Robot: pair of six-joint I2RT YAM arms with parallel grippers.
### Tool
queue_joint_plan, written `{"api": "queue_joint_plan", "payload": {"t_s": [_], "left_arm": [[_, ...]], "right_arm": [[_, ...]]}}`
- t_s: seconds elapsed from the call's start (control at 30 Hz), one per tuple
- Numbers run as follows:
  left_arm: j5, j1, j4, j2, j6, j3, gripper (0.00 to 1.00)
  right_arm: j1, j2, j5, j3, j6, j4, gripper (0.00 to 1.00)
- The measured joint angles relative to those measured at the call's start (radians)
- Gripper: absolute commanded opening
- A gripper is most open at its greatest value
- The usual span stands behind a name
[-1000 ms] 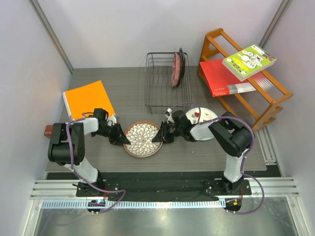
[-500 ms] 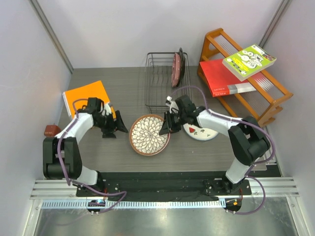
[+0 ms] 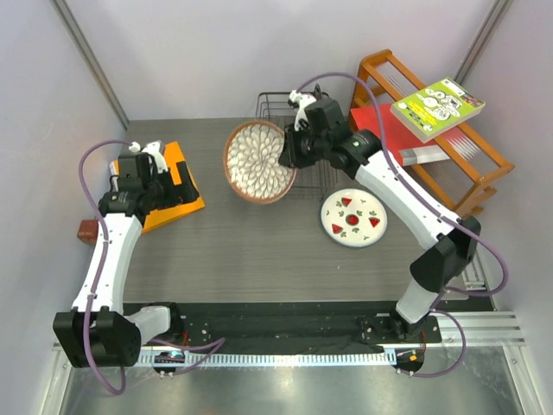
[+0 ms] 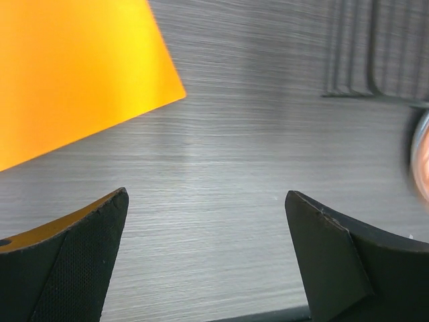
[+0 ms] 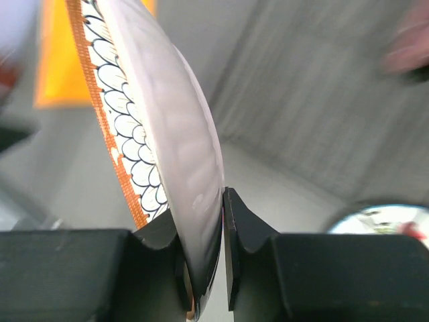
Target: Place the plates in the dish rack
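My right gripper (image 3: 288, 157) is shut on the rim of the brown-rimmed plate with white petals (image 3: 258, 162) and holds it tilted in the air, at the front left of the black wire dish rack (image 3: 270, 105). In the right wrist view the plate (image 5: 167, 134) stands pinched between the fingers of that gripper (image 5: 222, 228). A white plate with red fruit motifs (image 3: 352, 218) lies flat on the table, right of centre. My left gripper (image 3: 175, 180) hangs open and empty at the edge of the orange book; its left wrist view (image 4: 204, 268) shows bare table between the fingers.
The orange book (image 3: 160, 186) lies at the table's left, with a small brown object (image 3: 86, 230) at the left edge. An orange wooden shelf (image 3: 467, 173) at the right carries a red book (image 3: 389, 134) and a green book (image 3: 436, 108).
My right gripper lifted the petal plate off the table, tilted it partway and carried it back to the rack. My left gripper let go of it, opened and drew back left over the orange book.
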Motion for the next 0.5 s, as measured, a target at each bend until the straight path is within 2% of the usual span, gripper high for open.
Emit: {"api": "queue_joint_plan", "payload": {"t_s": [0.17,0.23,0.37,0.5], "left_arm": [[-0.060,0.000,0.000,0.019,-0.042,0.000,0.99],[-0.064,0.000,0.001,0.019,-0.054,-0.002,0.99],[-0.076,0.000,0.001,0.018,-0.080,-0.024,0.99],[-0.104,0.000,0.000,0.008,-0.109,-0.058,0.99]], "right_arm": [[0.073,0.188,0.530,0.278,0.023,-0.024,0.01],[0.090,0.267,0.693,0.354,0.018,0.003,0.01],[0.111,0.396,0.918,0.449,-0.023,0.049,0.01],[0.114,0.473,1.076,0.470,-0.118,0.144,0.01]]}}
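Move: The right hand holds the petal-patterned plate by its rim, about 28 cm above the table. The dish rack's middle lies some 12 cm ahead, 1 cm right and 22 cm lower. The pink plate stands in the rack about 18 cm ahead, 4 cm right and 16 cm below; the dark plate is 3 cm farther right. The strawberry plate lies 6 cm back, 16 cm right, 27 cm down. From the left hand the rack is roughly 17 cm ahead, 29 cm right, 15 cm below. Its rim still pinched in the right fingers, the petal-patterned plate is carried over the dish rack towards the standing pink plate: quickly forward about 15 cm, slightly right, rising a little and then easing down. The wrist swings clockwise some 45 degrees, rolls, and flattens until the fingers point mostly forward. The empty left hand, still wide open, sinks about 2.5 cm. ##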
